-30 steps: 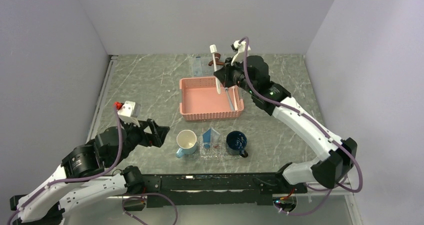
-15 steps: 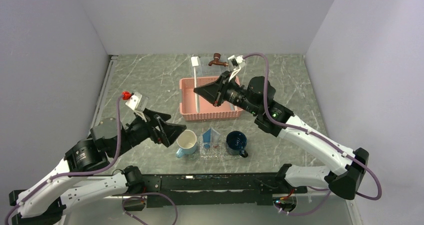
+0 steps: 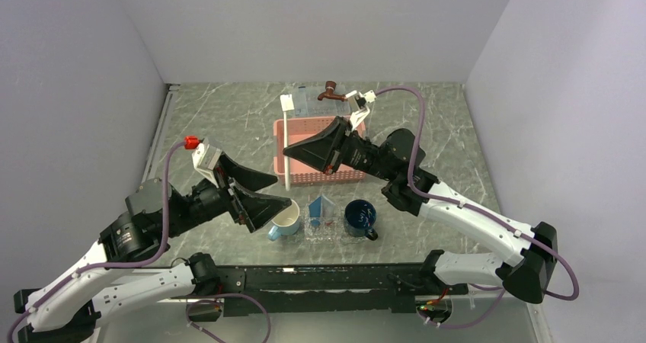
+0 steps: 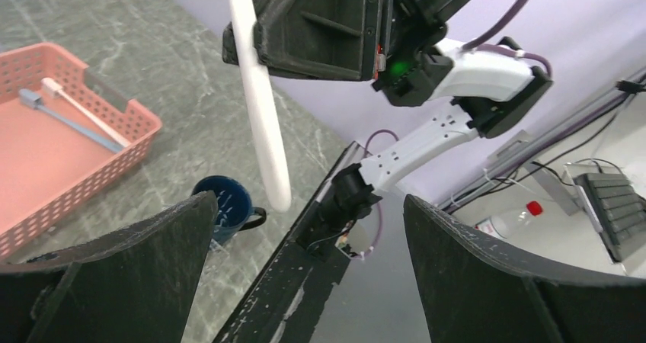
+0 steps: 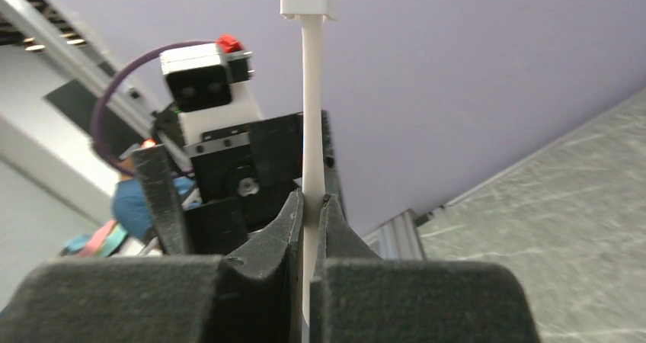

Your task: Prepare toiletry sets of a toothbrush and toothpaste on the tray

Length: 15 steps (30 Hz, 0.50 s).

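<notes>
My right gripper (image 3: 289, 152) is shut on a white toothbrush (image 3: 287, 177), which it holds upright in the air in front of the pink basket (image 3: 324, 177). The right wrist view shows the jaws pinching the toothbrush (image 5: 312, 129) at mid-handle. My left gripper (image 3: 281, 193) is open just left of and below the toothbrush, and its wrist view shows the toothbrush (image 4: 259, 99) hanging above its empty fingers (image 4: 137, 259). A blue toothpaste (image 3: 321, 206) leans in the small clear tray (image 3: 327, 235) between two cups.
A pale cup (image 3: 284, 217) stands left of the tray and a dark blue mug (image 3: 359, 216) right of it. Two more brushes (image 4: 76, 118) lie in the pink basket (image 4: 114, 160). A larger clear tray (image 3: 308, 97) and a brown object (image 3: 329, 91) sit behind.
My right arm has swung left and toward the front, carrying the toothbrush out over the basket's front edge. My open left gripper has risen and moved right toward it.
</notes>
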Available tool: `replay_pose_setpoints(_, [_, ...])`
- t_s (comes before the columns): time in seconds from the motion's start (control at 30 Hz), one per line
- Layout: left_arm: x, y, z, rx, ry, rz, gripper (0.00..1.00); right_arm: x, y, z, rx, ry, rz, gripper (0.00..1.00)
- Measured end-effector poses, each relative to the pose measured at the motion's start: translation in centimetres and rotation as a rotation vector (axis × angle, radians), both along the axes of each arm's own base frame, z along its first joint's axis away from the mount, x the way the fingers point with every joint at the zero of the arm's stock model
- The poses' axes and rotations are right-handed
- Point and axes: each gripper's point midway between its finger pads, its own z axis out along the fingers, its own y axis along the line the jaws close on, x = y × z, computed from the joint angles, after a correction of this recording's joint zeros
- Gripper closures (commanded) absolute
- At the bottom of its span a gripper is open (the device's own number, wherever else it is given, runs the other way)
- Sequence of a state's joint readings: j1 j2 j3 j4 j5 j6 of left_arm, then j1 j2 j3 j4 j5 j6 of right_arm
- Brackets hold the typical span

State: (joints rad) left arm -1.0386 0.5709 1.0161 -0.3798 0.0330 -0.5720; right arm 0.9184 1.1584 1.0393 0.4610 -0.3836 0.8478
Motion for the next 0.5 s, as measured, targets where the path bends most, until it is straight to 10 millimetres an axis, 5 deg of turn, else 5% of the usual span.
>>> replay_pose_setpoints(0.5, [-2.8,-1.5,2.8,-0.127,0.002,-0.176,0.32,-5.2,0.6,3.2,0.166,-0.01,0.225,1.0])
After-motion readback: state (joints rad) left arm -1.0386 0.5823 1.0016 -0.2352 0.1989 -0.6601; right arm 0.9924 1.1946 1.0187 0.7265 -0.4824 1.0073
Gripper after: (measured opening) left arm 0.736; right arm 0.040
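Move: The toothbrush, pinched by the right gripper, has its handle end right at the left gripper's open mouth, about 1 cm ahead, 1 cm right and 1 cm below that hand. For the right hand, the left gripper is roughly 6 cm back, 1 cm left and 3 cm lower. On the table some 36 cm below the left hand, the light-blue mug stands about 6 cm ahead and 3 cm left, the clear toothpaste tray about 6 cm ahead and 8 cm right. Keep the right fingers shut on the toothbrush and bring it back about 5 cm and up 3 cm, turning the hand some 15 degrees counter-clockwise, to feed the handle end between the left fingers. Meanwhile draw the left gripper back and up about 3 cm each, slightly right, yaw it about 10 degrees clockwise, and start closing its fingers around the handle without gripping yet. ##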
